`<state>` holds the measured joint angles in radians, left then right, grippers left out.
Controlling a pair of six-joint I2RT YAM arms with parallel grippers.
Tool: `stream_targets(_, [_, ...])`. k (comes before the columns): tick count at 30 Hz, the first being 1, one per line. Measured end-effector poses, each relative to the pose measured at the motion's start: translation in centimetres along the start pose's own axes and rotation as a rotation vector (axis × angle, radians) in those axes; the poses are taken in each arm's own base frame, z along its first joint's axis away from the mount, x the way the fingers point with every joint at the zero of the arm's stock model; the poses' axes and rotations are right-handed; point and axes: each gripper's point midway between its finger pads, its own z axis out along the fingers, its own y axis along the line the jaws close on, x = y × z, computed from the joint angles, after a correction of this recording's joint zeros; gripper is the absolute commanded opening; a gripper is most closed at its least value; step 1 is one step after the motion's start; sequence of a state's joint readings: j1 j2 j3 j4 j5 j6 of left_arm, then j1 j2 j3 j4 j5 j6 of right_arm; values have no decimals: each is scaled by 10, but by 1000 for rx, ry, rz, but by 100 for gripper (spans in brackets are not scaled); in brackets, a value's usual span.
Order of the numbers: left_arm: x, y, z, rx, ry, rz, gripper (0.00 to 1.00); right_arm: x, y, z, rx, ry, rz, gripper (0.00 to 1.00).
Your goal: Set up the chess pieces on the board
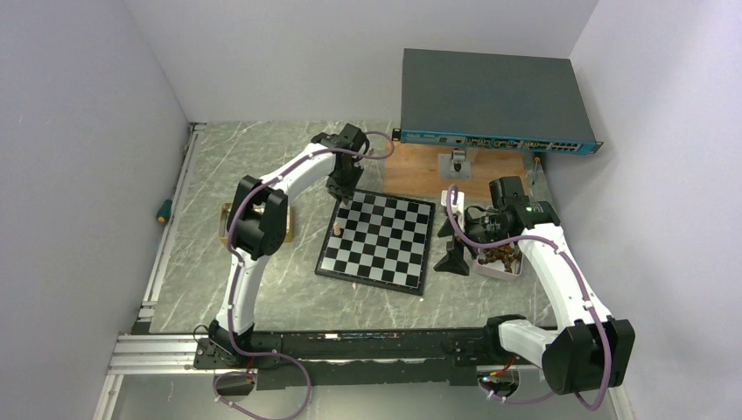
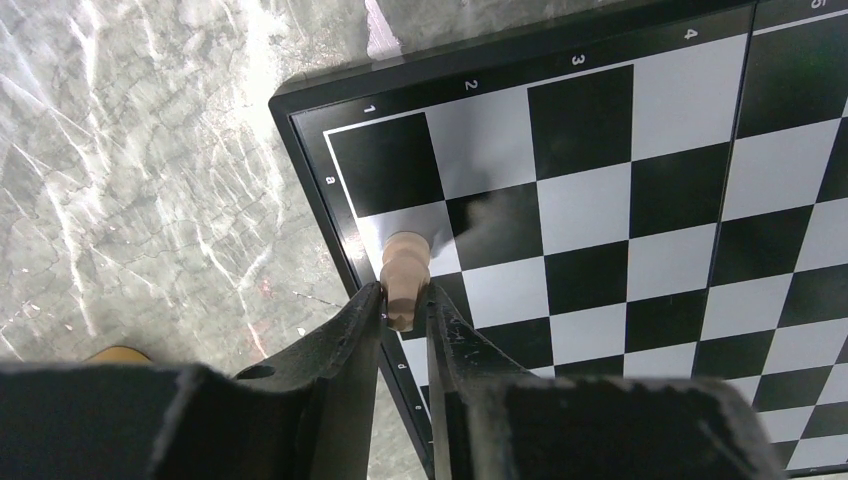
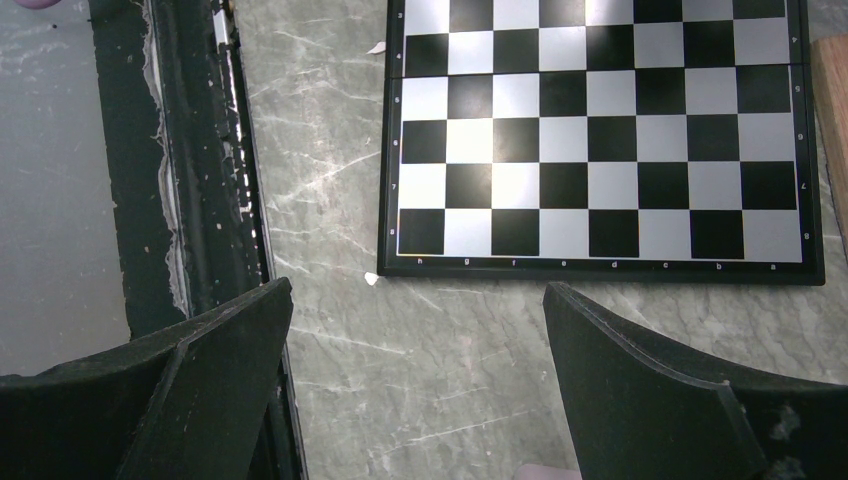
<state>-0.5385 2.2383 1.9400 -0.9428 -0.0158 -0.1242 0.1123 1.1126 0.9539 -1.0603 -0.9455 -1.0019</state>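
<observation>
The board lies mid-table with black and silvery checks. My left gripper is at its far left corner, its fingers pressed close on both sides of a light tan chess piece whose base rests on a white edge square. Another small piece stands further down the same edge column. My right gripper hovers wide open over bare table beside the board's right edge, holding nothing. A white tray beside it holds several brown pieces.
A dark network switch sits at the back on a brown wooden plank with a small metal stand. A screwdriver lies at the left rail. A metal rail runs along the front.
</observation>
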Motion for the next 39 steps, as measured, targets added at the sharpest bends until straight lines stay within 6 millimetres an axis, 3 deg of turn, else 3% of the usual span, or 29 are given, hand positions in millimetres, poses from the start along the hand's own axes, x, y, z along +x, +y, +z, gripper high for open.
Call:
stream_targets(12, [-2,-2,-1,9,-7,-10,50,0,0,0,0,0,0,99])
stream_targets(16, [-9,-2,-12,21,-45,-26,57,0,0,0,0,1,0,100])
stream_targets(26, [-17,13,-93,72,-286,-73,74,0,0,0,0,0,0,99])
stream_targets(32, [17,33,-133,72,-423,-113,99,-2,-1,1,3,-7,0,100])
stream_targets(39, [61,68,-188,69,-625,-208,100,-5,-6,1,19,-19,9,100])
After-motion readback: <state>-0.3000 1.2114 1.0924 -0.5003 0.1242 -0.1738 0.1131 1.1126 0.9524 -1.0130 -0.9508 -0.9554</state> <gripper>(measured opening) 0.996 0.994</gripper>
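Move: The left gripper is still closed around a chess piece standing on b1, just under its pads. The gold tray of pieces to head for lies about 20 cm to its left and 6 cm back. The other standing piece is some 8 cm back and 2 cm left, and the board's middle 9 cm back and 8 cm right, all slightly lower. From the idle right hand the tray is about 41 cm left, 16 cm ahead and 13 cm down. Hold the left gripper in place while its fingers spread off the b1 piece, then lift it nearly straight up, clear of the piece. From about 8 cm up, sweep left and back across the near-left table on the gold tray's side, ending some 16 cm higher and 11 cm left. Open the fingers fully on the way and let them tilt out forward and right by roughly 35 degrees. ##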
